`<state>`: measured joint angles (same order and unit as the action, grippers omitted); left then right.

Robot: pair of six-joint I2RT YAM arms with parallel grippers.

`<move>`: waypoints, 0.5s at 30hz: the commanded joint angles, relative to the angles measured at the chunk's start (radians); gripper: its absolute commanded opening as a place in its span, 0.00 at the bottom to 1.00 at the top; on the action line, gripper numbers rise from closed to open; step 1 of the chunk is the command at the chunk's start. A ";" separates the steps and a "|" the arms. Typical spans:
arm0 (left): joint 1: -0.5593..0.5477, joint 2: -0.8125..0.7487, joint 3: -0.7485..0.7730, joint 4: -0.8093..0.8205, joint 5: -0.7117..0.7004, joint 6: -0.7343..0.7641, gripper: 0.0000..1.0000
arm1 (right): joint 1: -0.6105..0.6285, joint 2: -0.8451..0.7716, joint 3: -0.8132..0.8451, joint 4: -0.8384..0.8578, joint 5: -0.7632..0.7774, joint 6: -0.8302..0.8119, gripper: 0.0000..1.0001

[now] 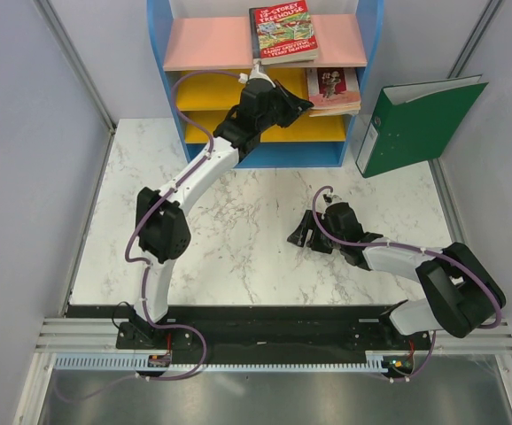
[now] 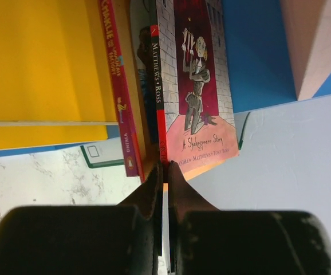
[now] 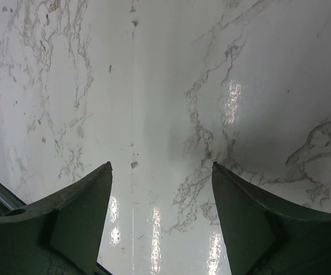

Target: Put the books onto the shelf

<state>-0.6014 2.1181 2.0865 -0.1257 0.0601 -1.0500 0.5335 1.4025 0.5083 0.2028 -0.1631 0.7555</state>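
On the shelf's [image 1: 207,42] pink top board lies the red-green Treehouse book [image 1: 283,31]. Other books [image 1: 333,88] are stacked at the right end of a yellow board [image 2: 39,57]. My left gripper [image 1: 307,104] reaches in at that stack. In the left wrist view its jaws [image 2: 166,167] are shut, tips right at the near edge of the maroon "A Shakespeare Story" book [image 2: 197,86]. A red-spined book [image 2: 119,86] lies beside it. I cannot tell whether the tips pinch anything. My right gripper [image 1: 302,237] rests open over the marble table [image 3: 154,69], holding nothing.
A big green ring binder [image 1: 415,124] leans against the wall to the right of the shelf; its spine label [image 2: 105,157] shows past the books. The shelf's blue side panel [image 2: 257,51] stands close to the right of the stack.
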 commanded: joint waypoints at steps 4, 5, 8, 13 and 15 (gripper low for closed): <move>0.008 0.042 0.081 0.066 0.110 -0.030 0.06 | -0.004 0.010 0.010 0.029 -0.010 0.004 0.78; 0.008 0.040 0.081 0.066 0.110 -0.031 0.08 | -0.003 0.009 0.012 0.029 -0.010 0.004 0.78; 0.008 0.033 0.076 0.066 0.121 -0.027 0.18 | -0.001 0.010 0.012 0.030 -0.010 0.007 0.78; 0.008 0.011 0.046 0.060 0.112 -0.024 0.37 | -0.003 0.010 0.012 0.029 -0.010 0.005 0.78; 0.008 0.006 0.038 0.055 0.113 -0.022 0.40 | -0.003 0.009 0.012 0.029 -0.010 0.005 0.78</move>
<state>-0.6048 2.1323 2.1139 -0.1268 0.1074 -1.0698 0.5327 1.4082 0.5083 0.2024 -0.1642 0.7555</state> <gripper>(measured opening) 0.369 0.775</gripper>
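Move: The Shakespeare book, top of the stack on the upper yellow shelf, has its middle about 8 cm ahead and 6 cm right of the left hand, about 1 cm below; the closed fingertips are at its near spine-side corner. The Charlie book lies about 4 cm beneath it. The Treehouse book is some 11 cm ahead, 6 cm left and 10 cm above. From the right hand, the Shakespeare book is roughly 32 cm ahead, 7 cm right, 28 cm up. Ease the left gripper about 1 cm to the right, drawing it slightly back and up, with the closed fingertips against the near spine-side corner of the Shakespeare book. Then, while creeping on the same way, spread the fingers to a bit over a third open, leaving one finger at that corner; keep the wrist almost unturned. ##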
